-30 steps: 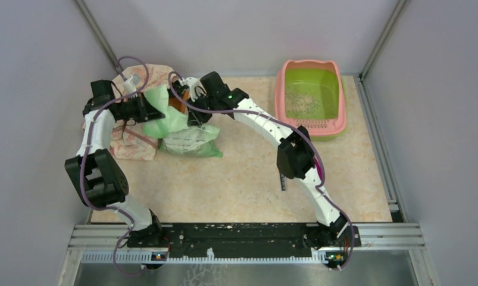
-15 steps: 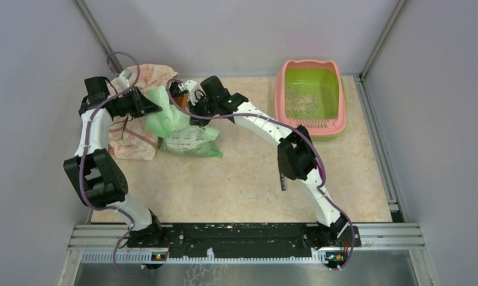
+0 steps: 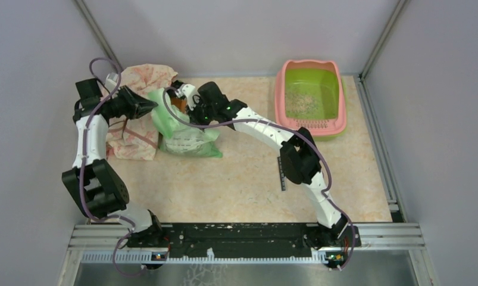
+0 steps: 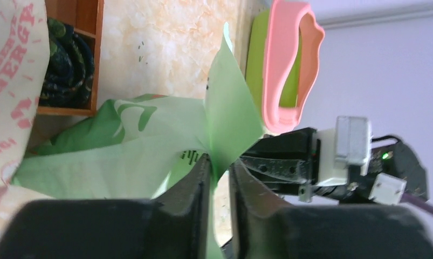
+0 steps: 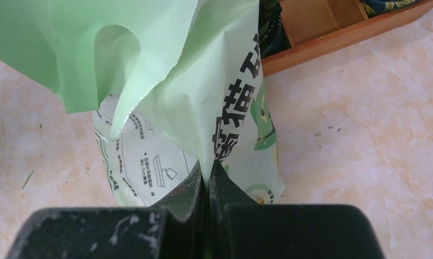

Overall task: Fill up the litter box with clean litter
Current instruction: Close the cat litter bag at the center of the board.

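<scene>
The litter box point(image 3: 280, 98), pink-rimmed with a lime-green basin, stands at the back right. A thin patch of pale clean litter point(image 3: 302, 104) lies in it. A light green printed bag point(image 3: 187, 142) stands at the back left. My left gripper point(image 3: 148, 108) is starting to open around the bag's top edge point(image 4: 227, 108). My right gripper point(image 3: 187, 111) is shut on the opposite edge of the bag point(image 5: 203, 97). In the left wrist view the left gripper's fingers are parting around the film, with the litter box point(image 4: 281, 65) behind. In the right wrist view the right gripper point(image 5: 206, 174) is clamped on it.
A pink-printed cloth bag point(image 3: 135, 128) lies at the far left, behind my left arm. A brown wooden tray point(image 5: 332, 32) holding dark patterned cloth stands just behind the green bag and also shows in the left wrist view point(image 4: 68, 110). Grey walls enclose the table.
My left gripper has moved up, drawing the bag's top edge with it. My right gripper has stayed in place, still holding the other edge.
</scene>
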`<action>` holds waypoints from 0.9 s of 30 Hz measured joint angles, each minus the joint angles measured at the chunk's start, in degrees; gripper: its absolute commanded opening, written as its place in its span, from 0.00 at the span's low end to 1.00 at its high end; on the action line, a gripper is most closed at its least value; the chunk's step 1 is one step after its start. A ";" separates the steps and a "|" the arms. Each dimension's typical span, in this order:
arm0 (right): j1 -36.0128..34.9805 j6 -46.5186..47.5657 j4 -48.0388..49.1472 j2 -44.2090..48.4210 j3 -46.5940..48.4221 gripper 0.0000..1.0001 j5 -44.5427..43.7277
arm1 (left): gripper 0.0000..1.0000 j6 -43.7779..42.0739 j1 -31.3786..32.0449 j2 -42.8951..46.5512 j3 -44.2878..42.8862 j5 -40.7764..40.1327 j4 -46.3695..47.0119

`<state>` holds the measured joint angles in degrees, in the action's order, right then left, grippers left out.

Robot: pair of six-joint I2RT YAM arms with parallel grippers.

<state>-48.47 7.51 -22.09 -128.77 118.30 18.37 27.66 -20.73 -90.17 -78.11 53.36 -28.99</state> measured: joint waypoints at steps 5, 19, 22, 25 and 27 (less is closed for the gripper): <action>-1.05 0.50 0.44 0.48 -0.72 0.00 -2.84 | 0.90 6.43 0.00 3.96 -2.38 -4.61 -4.68; -2.45 0.17 9.31 6.19 -11.61 0.00 -6.67 | 0.99 21.33 1.84 17.11 -2.62 -11.04 -9.20; -2.62 -0.11 10.49 7.28 -13.31 0.00 -6.58 | 0.99 24.55 3.80 16.76 -1.97 -14.14 -12.76; -2.75 -0.28 11.41 7.69 -14.21 0.00 -6.54 | 0.99 27.80 7.43 16.33 -1.77 -16.92 -14.97; -2.75 -0.55 12.04 7.78 -14.58 0.00 -6.56 | 0.99 29.81 10.58 15.93 -1.36 -18.45 -15.30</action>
<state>-51.22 6.96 -10.04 -120.99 103.72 11.81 57.47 -10.15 -74.24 -79.46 34.92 -44.29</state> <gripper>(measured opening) 0.009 0.987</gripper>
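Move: The litter bag's loose top flap lies right at the left hand's tips, its middle about 3 cm back, 4 cm right and 5 cm below; the bag body is some 9 cm back, 11 cm right and 19 cm down, the wooden tray about 5 cm ahead, 5 cm right and 23 cm down. From the right hand, shut on the bag's neck, the flap's middle is about 8 cm left, 1 cm ahead and 3 cm higher. The left hand comes free of the flap's upper edge, spreading its fingers from nearly shut to fully wide while it climbs about 10 cm and draws back, then sinks some 4 cm and swings right, ending about 6 cm back and 6 cm right, with the wrist turned counter-clockwise and tipping down some 15 degrees so the open fingers straddle the flap. The right hand keeps its pinch on the bag's neck, easing slightly back as its fingers tip a little upward. ##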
